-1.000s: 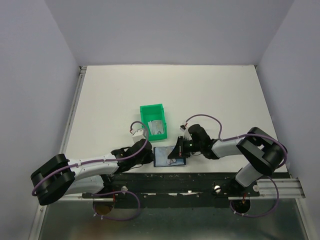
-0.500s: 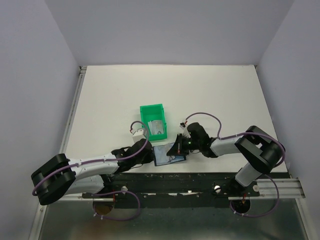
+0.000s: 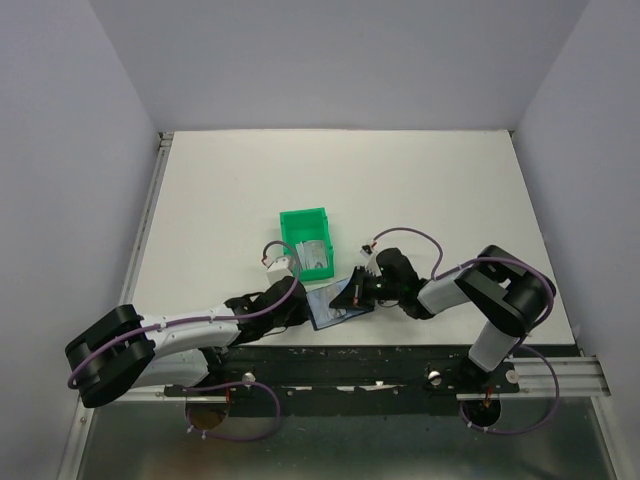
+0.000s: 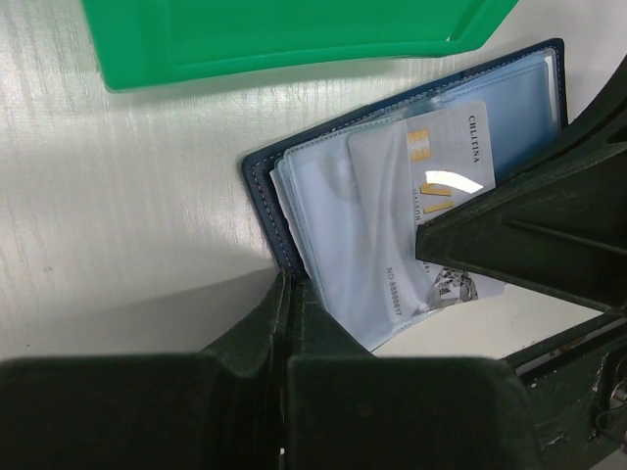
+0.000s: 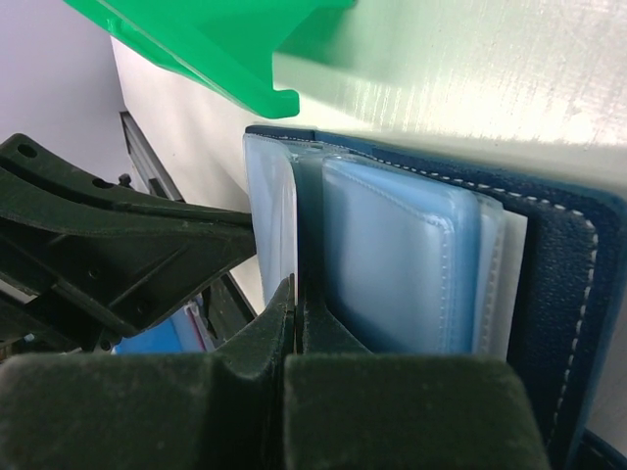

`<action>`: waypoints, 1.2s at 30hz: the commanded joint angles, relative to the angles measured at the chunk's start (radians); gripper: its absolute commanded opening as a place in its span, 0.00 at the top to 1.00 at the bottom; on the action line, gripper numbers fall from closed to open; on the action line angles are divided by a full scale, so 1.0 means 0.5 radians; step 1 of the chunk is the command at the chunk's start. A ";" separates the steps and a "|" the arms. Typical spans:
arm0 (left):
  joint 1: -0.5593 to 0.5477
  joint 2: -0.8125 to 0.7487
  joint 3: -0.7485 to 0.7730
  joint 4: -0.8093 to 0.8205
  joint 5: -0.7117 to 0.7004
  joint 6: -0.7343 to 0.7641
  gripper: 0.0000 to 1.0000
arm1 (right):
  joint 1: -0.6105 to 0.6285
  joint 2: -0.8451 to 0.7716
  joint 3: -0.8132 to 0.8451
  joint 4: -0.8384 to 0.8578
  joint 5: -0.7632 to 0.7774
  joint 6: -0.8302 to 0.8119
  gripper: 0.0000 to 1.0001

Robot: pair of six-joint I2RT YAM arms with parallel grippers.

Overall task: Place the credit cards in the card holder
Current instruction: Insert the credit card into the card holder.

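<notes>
The card holder (image 4: 269, 191) lies open and tilted just in front of the green bin, its navy cover (image 5: 568, 294) and clear sleeves showing. My left gripper (image 4: 289, 286) is shut on the left edge of its cover. A pale grey credit card (image 4: 446, 147) with a gold chip sits partly under a clear sleeve. My right gripper (image 5: 296, 286) is shut on that card's exposed side, reaching in from the right (image 3: 352, 296). Another pale credit card (image 3: 314, 254) leans inside the bin. The card holder (image 3: 333, 305) sits between the two grippers, the left gripper (image 3: 306, 310) on its left.
The green bin (image 3: 305, 238) stands directly behind the card holder, its wall (image 4: 284, 39) close above it and its rim (image 5: 211, 44) near my right fingers. The table's near edge and a black rail (image 3: 400, 352) run just in front.
The card holder has turned and tilted counter-clockwise, its right side lifted toward the bin. My right gripper has shifted slightly left and back with the card. Both grippers stay shut.
</notes>
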 commanded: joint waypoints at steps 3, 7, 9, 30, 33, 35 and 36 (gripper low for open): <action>-0.022 0.070 -0.018 -0.004 0.145 -0.003 1.00 | 0.021 -0.031 0.013 -0.196 -0.104 -0.171 0.99; -0.022 0.073 -0.027 -0.001 0.145 -0.006 1.00 | 0.024 -0.050 0.023 -0.206 -0.260 -0.217 0.99; -0.019 0.079 -0.027 -0.001 0.142 -0.003 1.00 | 0.031 -0.038 0.032 -0.187 -0.313 -0.217 0.99; -0.019 0.009 -0.024 -0.038 0.124 0.009 1.00 | 0.052 -0.553 0.452 -1.727 0.393 -0.659 0.58; -0.019 -0.003 -0.033 -0.035 0.121 0.006 1.00 | 0.055 -0.525 0.467 -1.764 0.417 -0.665 0.57; -0.019 -0.010 -0.033 -0.032 0.121 0.003 1.00 | 0.055 -0.492 0.467 -1.752 0.405 -0.659 0.59; -0.019 -0.007 -0.033 -0.029 0.121 0.006 1.00 | 0.055 -0.476 0.467 -1.743 0.399 -0.656 0.61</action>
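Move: The credit card is between the right hand's shut fingers, its middle about 1 cm ahead of them at the same height and its left edge partly under the clear pocket, whose middle lies some 3 cm to the hand's left and 1 cm ahead. The green tray's middle is around 13 cm ahead and 6 cm left. From the left hand, at the card holder's left edge, the holder's middle lies about 7 cm right and 3 cm ahead, the card 6 cm right and 3 cm ahead. The right hand first draws back about 2 cm with its fingers still shut on the card, turning slightly counter-clockwise, then opens them to nearly half, rises some 3 cm, comes forward again, and swings about 4 cm to the right, away from the clear pocket, sinking a little at the end while its fingers tip about 20 degrees more steeply down and stay open on either side of the card. The left hand keeps its shut fingers at the holder's left edge, easing only about 1 cm right and back. ##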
